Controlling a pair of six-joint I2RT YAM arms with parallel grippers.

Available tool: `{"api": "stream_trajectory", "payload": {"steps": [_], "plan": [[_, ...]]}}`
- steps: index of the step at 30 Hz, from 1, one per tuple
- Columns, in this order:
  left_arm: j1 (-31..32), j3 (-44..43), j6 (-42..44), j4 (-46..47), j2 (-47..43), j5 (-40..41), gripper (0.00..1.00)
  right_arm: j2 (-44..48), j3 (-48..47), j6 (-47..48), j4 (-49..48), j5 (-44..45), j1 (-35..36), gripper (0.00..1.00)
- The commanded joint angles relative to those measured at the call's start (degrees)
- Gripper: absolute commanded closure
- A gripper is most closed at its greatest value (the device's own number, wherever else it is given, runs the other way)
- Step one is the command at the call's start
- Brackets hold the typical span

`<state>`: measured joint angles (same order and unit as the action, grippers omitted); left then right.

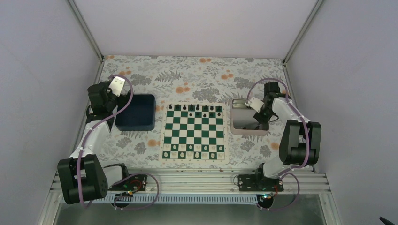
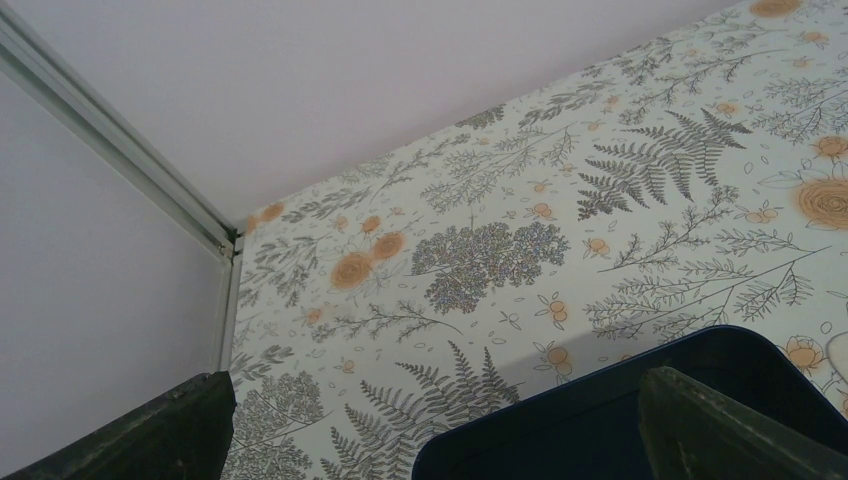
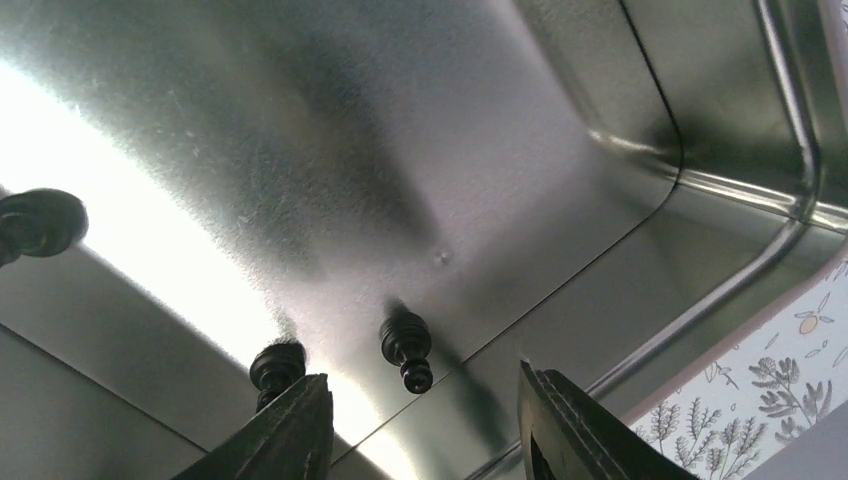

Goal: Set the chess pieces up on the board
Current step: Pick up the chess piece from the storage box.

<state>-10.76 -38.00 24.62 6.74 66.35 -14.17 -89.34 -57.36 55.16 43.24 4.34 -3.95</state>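
Note:
The green-and-white board [image 1: 195, 133] lies mid-table, with several black chess pieces [image 1: 198, 108] along its far edge. More black pieces rest in the silver tray [image 1: 236, 129] to its right. My right gripper [image 1: 259, 123] reaches down into that tray. In the right wrist view the right gripper [image 3: 425, 425] is open, and a black pawn [image 3: 405, 350] lies on the tray floor [image 3: 330, 150] just ahead of the gap, untouched. A second black piece [image 3: 277, 366] sits behind the left finger, a third [image 3: 40, 222] at the frame's left edge. My left gripper [image 2: 440, 445] is open and empty over the blue bin's corner.
A dark blue bin [image 1: 135, 112] stands left of the board; its rim [image 2: 600, 385] shows under the left fingers. Small white pieces [image 1: 192, 151] fill the board's near rows. The tray's curved wall [image 3: 740, 190] rises close on the right. Cage walls surround the floral tablecloth [image 2: 480, 250].

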Motion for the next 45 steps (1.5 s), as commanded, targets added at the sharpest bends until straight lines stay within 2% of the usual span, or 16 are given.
{"api": "stream_trajectory", "payload": {"steps": [1,12,33,36,45], "plan": [[-0.31,-0.25,-0.36,0.46,-0.74,-1.21,0.0,-0.56,-0.39,4.97,0.2,0.78,-0.47,0.52],[-0.31,-0.16,-0.19,0.73,-0.68,-1.05,0.0,-2.83,-2.19,14.3,5.9,2.28,-0.51,0.58],[-0.31,0.03,0.08,0.99,-0.19,-0.6,0.0,-10.04,-6.8,16.57,5.54,5.63,-0.44,0.65],[-0.31,0.02,0.07,0.99,-0.18,-0.53,0.0,-10.92,-7.09,16.07,5.03,5.63,-0.45,0.68],[-0.31,-0.03,0.16,1.08,0.08,-0.55,0.0,-11.85,-8.82,14.63,6.43,6.24,-0.4,0.86]]}}
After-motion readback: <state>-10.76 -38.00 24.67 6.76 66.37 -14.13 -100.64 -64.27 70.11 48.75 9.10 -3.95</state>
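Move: The black piece to be picked stands in the storage box about 1 cm to the right of the right hand's fingertips and some 4 cm below them, neither ahead nor back. At the same depth, a second piece stands 3 cm back and 1 cm to the left of the hand, and a third 3 cm back and 8 cm to the left. From the idle left hand the target piece is roughly 64 cm to the right, 10 cm back and 18 cm below. The right hand sinks about 3 cm onto the nearest black piece, first drawing back 1.5 cm or so and then coming forward again as it eases slightly right, while the wrist turns some 15 degrees counter-clockwise and brings the leaning fingers upright. The half-open fingers narrow slowly on the way down, then shut faster around the piece's head and neck, ending nearly closed with the piece between the tips, a firm grip not yet to be seen. ##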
